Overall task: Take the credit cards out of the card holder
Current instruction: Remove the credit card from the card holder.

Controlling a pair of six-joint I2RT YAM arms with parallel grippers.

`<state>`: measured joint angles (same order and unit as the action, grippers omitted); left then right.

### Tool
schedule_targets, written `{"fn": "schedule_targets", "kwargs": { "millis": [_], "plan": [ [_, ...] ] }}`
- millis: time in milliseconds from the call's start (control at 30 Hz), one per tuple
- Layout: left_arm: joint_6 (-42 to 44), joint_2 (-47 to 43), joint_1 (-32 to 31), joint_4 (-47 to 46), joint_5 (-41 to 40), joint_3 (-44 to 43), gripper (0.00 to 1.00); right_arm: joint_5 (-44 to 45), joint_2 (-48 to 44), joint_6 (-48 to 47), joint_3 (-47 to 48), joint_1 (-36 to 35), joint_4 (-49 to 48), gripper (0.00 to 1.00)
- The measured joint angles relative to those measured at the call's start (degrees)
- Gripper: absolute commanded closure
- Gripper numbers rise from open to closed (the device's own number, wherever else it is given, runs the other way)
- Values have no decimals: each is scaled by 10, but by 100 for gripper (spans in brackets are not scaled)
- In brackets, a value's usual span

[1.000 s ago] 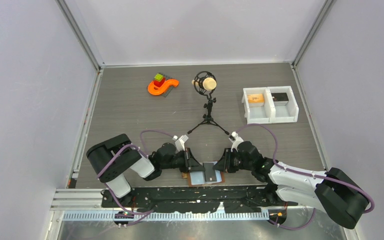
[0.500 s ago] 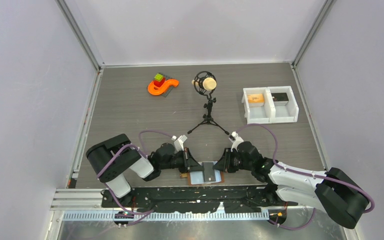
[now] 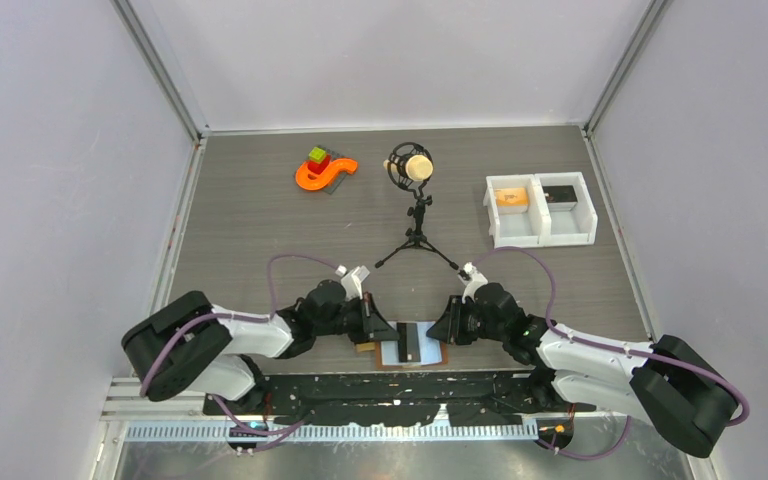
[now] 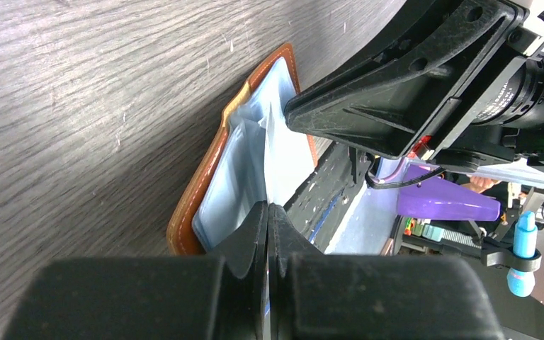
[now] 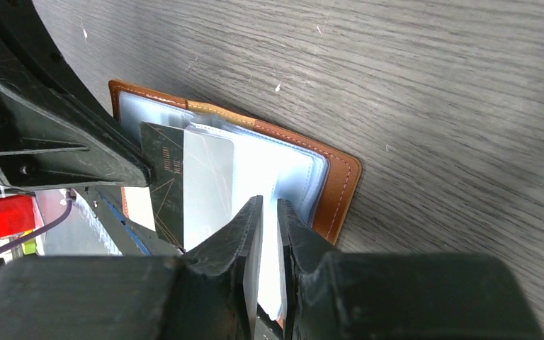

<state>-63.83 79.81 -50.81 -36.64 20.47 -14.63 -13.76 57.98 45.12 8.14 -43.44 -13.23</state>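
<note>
The card holder lies open near the table's front edge, brown outside and pale blue-grey inside. A dark credit card sticks partway out of a sleeve. My left gripper is shut on that card's left edge, which shows edge-on running into its jaws. From the right, my right gripper is closed on a pale sleeve of the card holder. The two grippers face each other across the holder, a short gap apart.
A microphone on a small tripod stands just behind the holder. An orange S-shaped toy with coloured blocks lies at the back left. A white two-compartment bin sits at the back right. The black front rail runs right beside the holder.
My left gripper has closed on the dark card and drawn back to the left, sliding the card a little left. The left arm's elbow swung down and left. The right arm held still.
</note>
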Motion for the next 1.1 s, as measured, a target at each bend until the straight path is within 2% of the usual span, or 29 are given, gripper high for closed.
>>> {"fn": "schedule_targets", "kwargs": {
  "millis": [333, 667, 833, 1100],
  "plan": [
    [34, -59, 3, 122, -9, -20, 100, 11, -19, -16, 11, 0, 40, 78],
    [137, -226, 8, 370, -61, -96, 100, 14, -77, -111, 80, 0, 160, 66],
    [195, -277, 11, 441, -43, -122, 100, -42, -108, -182, 139, 0, 171, 58],
    [242, -306, 11, 476, 44, -133, 100, -160, -106, -271, 209, 0, 171, 51]
  ]
}}
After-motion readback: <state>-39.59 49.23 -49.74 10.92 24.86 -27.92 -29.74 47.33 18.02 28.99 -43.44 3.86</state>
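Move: The black card, drawn part-way left out of its pocket, is still pinched at its left edge by the left fingers; its middle lies some 2 cm right of the left hand, 1 cm back and 1 cm below. The card holder's middle is about 3 cm right of that hand, 1 cm back and 2 cm down, its strap roughly 7 cm left and 2 cm back; the black stand is 20 cm ahead, 4 cm right. From the right hand, the card lies about 4 cm left, 2 cm back. The black card is pulled left out of the pocket by the shut left fingers, then lifted away from the holder: about 4 cm left and 8 cm up in all, drawing back some 3 cm at the end as the fingers tip upward. The right hand, its tips at first at the holder's right page, eases slightly right, then rises about 14 cm and swings left, opening wider and turning counter-clockwise. ##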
